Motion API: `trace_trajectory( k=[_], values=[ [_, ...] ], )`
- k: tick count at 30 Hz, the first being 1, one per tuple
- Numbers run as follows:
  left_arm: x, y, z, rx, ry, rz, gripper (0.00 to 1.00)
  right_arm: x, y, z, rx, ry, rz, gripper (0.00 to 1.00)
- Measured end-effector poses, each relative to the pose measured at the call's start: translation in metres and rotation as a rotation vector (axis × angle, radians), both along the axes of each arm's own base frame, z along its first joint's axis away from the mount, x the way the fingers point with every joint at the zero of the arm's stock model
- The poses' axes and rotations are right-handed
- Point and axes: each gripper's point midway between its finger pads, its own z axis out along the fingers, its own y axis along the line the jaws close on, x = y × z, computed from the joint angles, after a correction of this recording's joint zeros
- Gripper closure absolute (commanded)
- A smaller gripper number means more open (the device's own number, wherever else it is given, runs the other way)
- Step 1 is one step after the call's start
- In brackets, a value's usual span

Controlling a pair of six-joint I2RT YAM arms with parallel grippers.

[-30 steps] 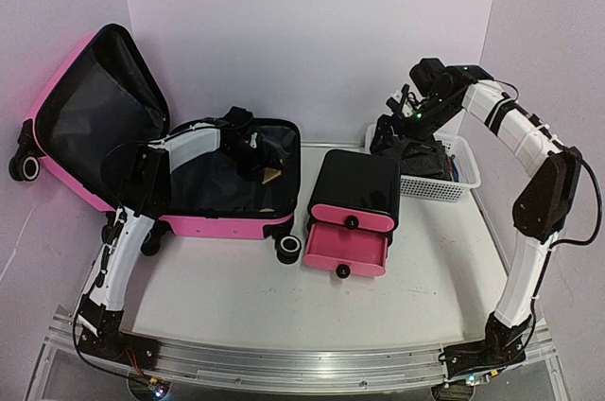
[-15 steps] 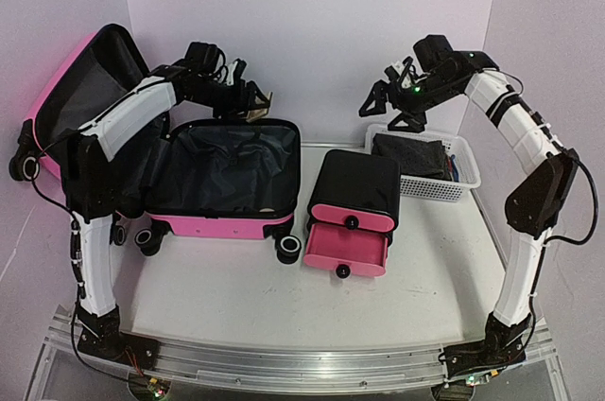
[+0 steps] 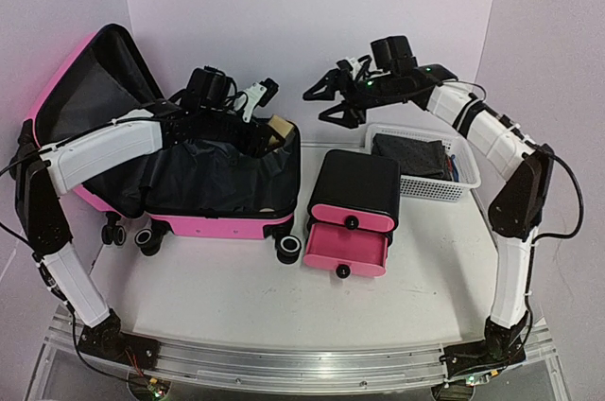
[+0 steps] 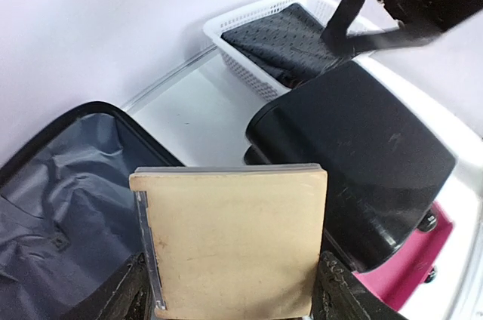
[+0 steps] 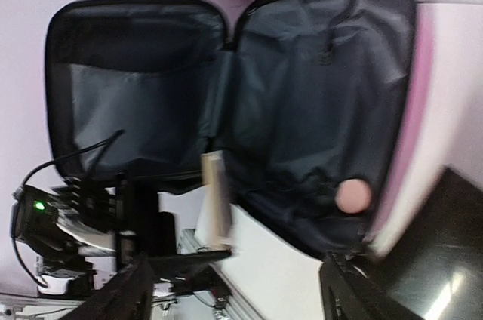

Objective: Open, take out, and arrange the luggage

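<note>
The luggage point(image 3: 217, 224) is a hot-pink hard-shell suitcase lying open at the left, lid point(image 3: 85, 108) raised and black lining showing. My left gripper point(image 3: 272, 131) hovers over its right rim, shut on a flat tan square case point(image 4: 234, 237) held by its two side edges. My right gripper point(image 3: 326, 105) hangs in the air just right of it, behind the cabinet, jaws spread with nothing between them. In the right wrist view the luggage point(image 5: 317, 93) fills the frame. The case point(image 5: 217, 203) shows edge-on, and a small pink round thing point(image 5: 353, 195) lies on the lining.
A black cabinet point(image 3: 357, 183) with two pink drawers stands right of the luggage, its lower drawer point(image 3: 345, 250) pulled out. Behind it on the right is a white mesh basket point(image 3: 454, 188) holding a dark folded cloth point(image 3: 408, 155). Walls close in at the back and sides.
My left gripper lifted the tan case out of the luggage and carried it up to the rim. My right arm swung left, away from the basket.
</note>
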Motion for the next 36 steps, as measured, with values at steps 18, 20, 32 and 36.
trace_trajectory(
  k=[18, 20, 32, 36],
  values=[
    [-0.020, 0.001, -0.009, 0.085, -0.109, -0.015, 0.47, -0.028, 0.059, -0.067, -0.058, 0.047, 0.054, 0.53],
    [-0.020, 0.001, -0.009, 0.085, -0.109, -0.015, 0.47, -0.028, 0.060, -0.063, -0.048, 0.041, 0.062, 0.61],
    [-0.019, 0.002, -0.009, 0.083, -0.107, -0.006, 0.48, -0.031, 0.071, -0.049, 0.040, 0.073, 0.095, 0.94],
    [-0.016, 0.002, -0.005, 0.073, -0.120, 0.008, 0.48, -0.025, 0.074, -0.048, 0.073, 0.098, 0.079, 1.00]
  ],
)
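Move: The small tan box, already held in the left fingers, has its middle about 1 cm ahead, 2 cm right and 1 cm below that hand's point. From the empty right hand, the box lies some 9 cm left, 2 cm back and 5 cm lower. Also from the right hand, the drawer cabinet stands about 5 cm back, 7 cm right and 26 cm down; the open suitcase's tray is centred 22 cm left, 2 cm ahead and 27 cm down. Leftward and slightly back, the right hand sweeps about 7 cm to the box, then sinks some 6 cm and eases up a little while its fingers close from wide open, pinching the box across its free outer edge. The left hand draws back about 2 cm, then stays nearly still, its fingers keeping their opening around the box. ##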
